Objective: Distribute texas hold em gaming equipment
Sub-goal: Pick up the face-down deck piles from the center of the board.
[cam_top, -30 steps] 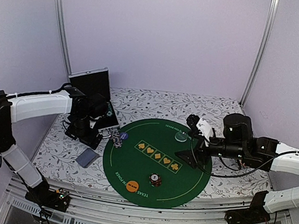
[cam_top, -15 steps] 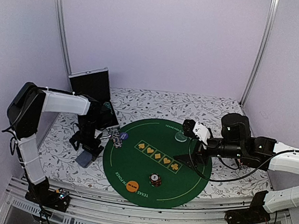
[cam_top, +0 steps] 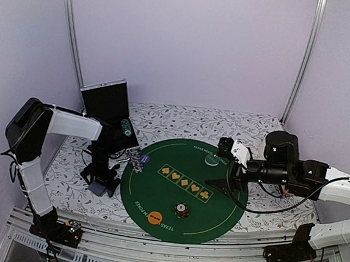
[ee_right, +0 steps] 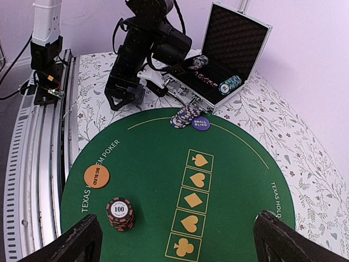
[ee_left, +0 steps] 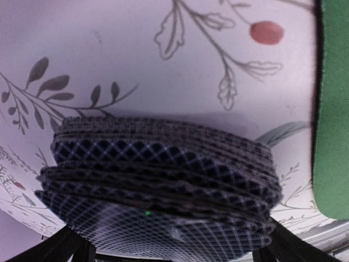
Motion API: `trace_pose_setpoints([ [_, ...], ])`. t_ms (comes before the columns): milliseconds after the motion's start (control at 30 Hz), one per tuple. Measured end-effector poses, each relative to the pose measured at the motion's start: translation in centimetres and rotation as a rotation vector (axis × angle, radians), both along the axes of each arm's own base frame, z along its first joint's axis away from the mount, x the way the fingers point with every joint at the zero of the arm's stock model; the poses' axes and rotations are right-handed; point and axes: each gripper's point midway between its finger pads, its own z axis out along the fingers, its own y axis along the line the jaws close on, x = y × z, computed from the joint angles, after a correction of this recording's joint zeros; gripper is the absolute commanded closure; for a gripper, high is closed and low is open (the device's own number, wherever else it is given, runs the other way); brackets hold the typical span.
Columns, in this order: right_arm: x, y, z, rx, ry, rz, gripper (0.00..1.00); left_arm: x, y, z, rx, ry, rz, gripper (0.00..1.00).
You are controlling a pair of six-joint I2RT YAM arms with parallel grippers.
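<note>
My left gripper is open and straddles a deck of grey-blue-backed cards lying on the floral cloth left of the green mat; its fingers flank the deck's sides. My right gripper hangs open and empty above the mat's right side. On the mat are a red "100" chip stack, an orange big-blind disc, a fanned multicoloured chip stack, a purple small-blind disc and a clear disc. No triangle marker shows.
An open aluminium case with more chip rolls stands at the back left, just behind the left arm. The mat's card boxes hold nothing. The table's front rail runs along the near edge.
My left gripper has swung from beside the case toward the near edge and come down over the card deck. My right gripper has barely moved.
</note>
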Motion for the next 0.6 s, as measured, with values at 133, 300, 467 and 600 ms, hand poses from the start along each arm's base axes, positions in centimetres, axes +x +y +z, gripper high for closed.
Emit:
trace_pose_setpoints([
  [133, 0.0, 0.0, 0.2, 0.003, -0.004, 0.001, 0.01, 0.0, 0.0, 0.0, -0.003, 0.001, 0.003, 0.07],
  [300, 0.1, 0.1, 0.6, 0.010, -0.008, 0.000, 0.01, -0.1, -0.3, -0.1, -0.019, 0.005, 0.004, 0.26],
  [467, 0.1, 0.2, 1.0, 0.017, -0.004, -0.003, 0.01, 0.0, -0.2, -0.1, -0.020, -0.007, -0.002, 0.47],
  [600, 0.3, 0.4, 1.7, 0.031, -0.004, -0.007, 0.01, 0.2, 0.1, 1.0, -0.013, -0.034, -0.005, 0.58],
])
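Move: The left hand is already down over the deck pile, with the cards between its open fingers: their middle lies about 1 cm ahead, level sideways and in height. The row of chips stands some 12 cm ahead and 11 cm to the right, the small blind button about 13 cm ahead and 14 cm right, and the open case some 19 cm ahead and 3 cm right. From the right hand, the deck pile lies roughly 37 cm left, 4 cm ahead and 23 cm below. Staying in place over the table, the left hand closes its fingers from wide open to about half, squeezing the deck pile between its left and right edges so the cards arch. Only at the very end does it begin to rise, about 1 cm. The empty right hand drifts up by 1.5 cm, fingers still wide open. ##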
